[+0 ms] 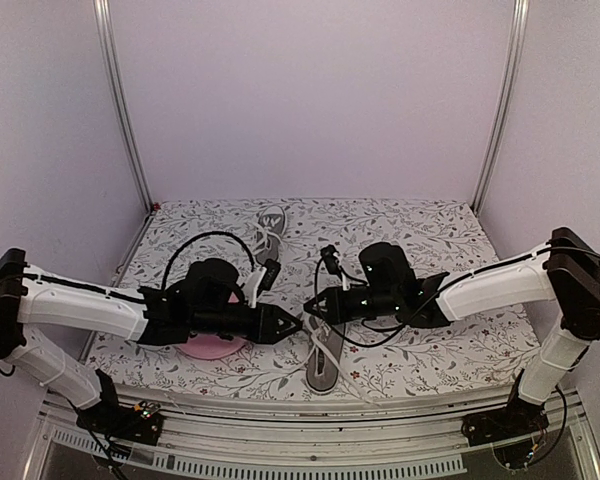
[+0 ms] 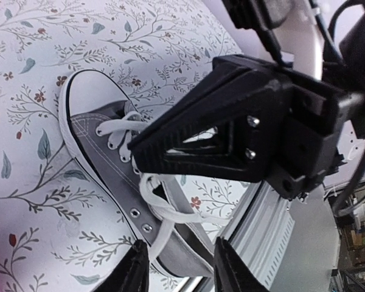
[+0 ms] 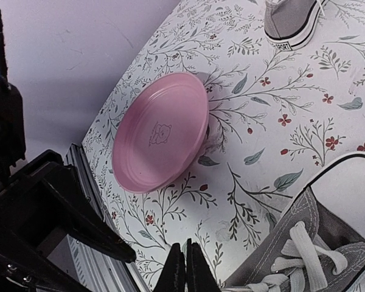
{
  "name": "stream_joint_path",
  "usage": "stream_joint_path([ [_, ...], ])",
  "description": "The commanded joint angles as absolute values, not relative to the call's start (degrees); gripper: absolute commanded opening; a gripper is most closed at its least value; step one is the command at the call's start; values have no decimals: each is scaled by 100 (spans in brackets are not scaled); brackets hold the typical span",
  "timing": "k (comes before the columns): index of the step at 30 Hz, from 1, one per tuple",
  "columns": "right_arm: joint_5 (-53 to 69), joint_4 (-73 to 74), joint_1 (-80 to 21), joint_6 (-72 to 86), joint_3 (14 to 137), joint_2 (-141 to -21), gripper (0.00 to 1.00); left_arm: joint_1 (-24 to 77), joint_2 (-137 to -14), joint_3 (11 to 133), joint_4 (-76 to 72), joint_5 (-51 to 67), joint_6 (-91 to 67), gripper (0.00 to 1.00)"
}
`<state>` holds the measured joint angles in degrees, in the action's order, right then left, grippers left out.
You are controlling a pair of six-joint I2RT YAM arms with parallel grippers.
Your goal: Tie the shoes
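Note:
One grey shoe (image 1: pixel 322 370) lies near the table's front edge, its toe pointing away. Its white laces (image 2: pixel 155 194) are crossed loosely over the tongue. My left gripper (image 2: pixel 179 271) hovers over the heel end with its fingers apart, and one lace strand runs down beside the left finger (image 2: pixel 134 271). My right gripper (image 3: pixel 185 271) is shut, its tip (image 2: pixel 135 156) just above the laces, and I see nothing between its fingers. The two grippers (image 1: pixel 292 325) (image 1: pixel 311 307) nearly meet tip to tip above this shoe. The other shoe (image 1: pixel 271 222) sits at the back of the table.
A round pink plate (image 3: pixel 161 131) lies left of the near shoe, partly under my left arm (image 1: pixel 212 347). The table's metal front rail (image 2: pixel 274 231) runs right behind the shoe's heel. White walls and upright posts close in the sides and back.

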<state>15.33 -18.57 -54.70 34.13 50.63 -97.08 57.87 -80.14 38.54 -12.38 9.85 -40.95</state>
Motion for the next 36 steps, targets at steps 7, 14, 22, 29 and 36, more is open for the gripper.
stream_joint_path([
  [7,1572,-2106,-5460,3567,4879,-9421,2,5587,-8976,4142,-2404,1059,-3687,35],
  [14,1603,-2126,-5451,3568,4888,-9452,2,5532,-9303,4225,-2755,1282,-3750,27],
  [22,1601,-2120,-5446,3528,4757,-9276,23,5511,-9428,4184,-3063,1315,-3779,0],
  [29,1422,-2077,-5461,3236,3556,-8292,56,5511,-9304,4020,-3055,1261,-3803,0],
  [36,1586,-2234,-5716,3284,2386,-8042,53,5510,-9262,3973,-3024,1223,-3789,0],
])
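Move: Pinched in my right fingertips over the shoe is a lace loop. It lies about 3 cm ahead of my open left hand, 3 cm to its right and 2 cm below. From the left hand, the shoe's middle is roughly level, 6 cm right and 7 cm down, and the pink plate 6 cm ahead and 20 cm left. From my right hand, a loose lace tail lies some 10 cm back and 10 cm right, about 9 cm below. While my right hand holds the lace loop almost still, I ease my left hand forward, right and down, about 5 cm in all, and shut its fingers on the loop. Then I open my right hand, let go, and swing it some 10 cm right and back over the shoe, dipping at the end, towards the loose tail. ##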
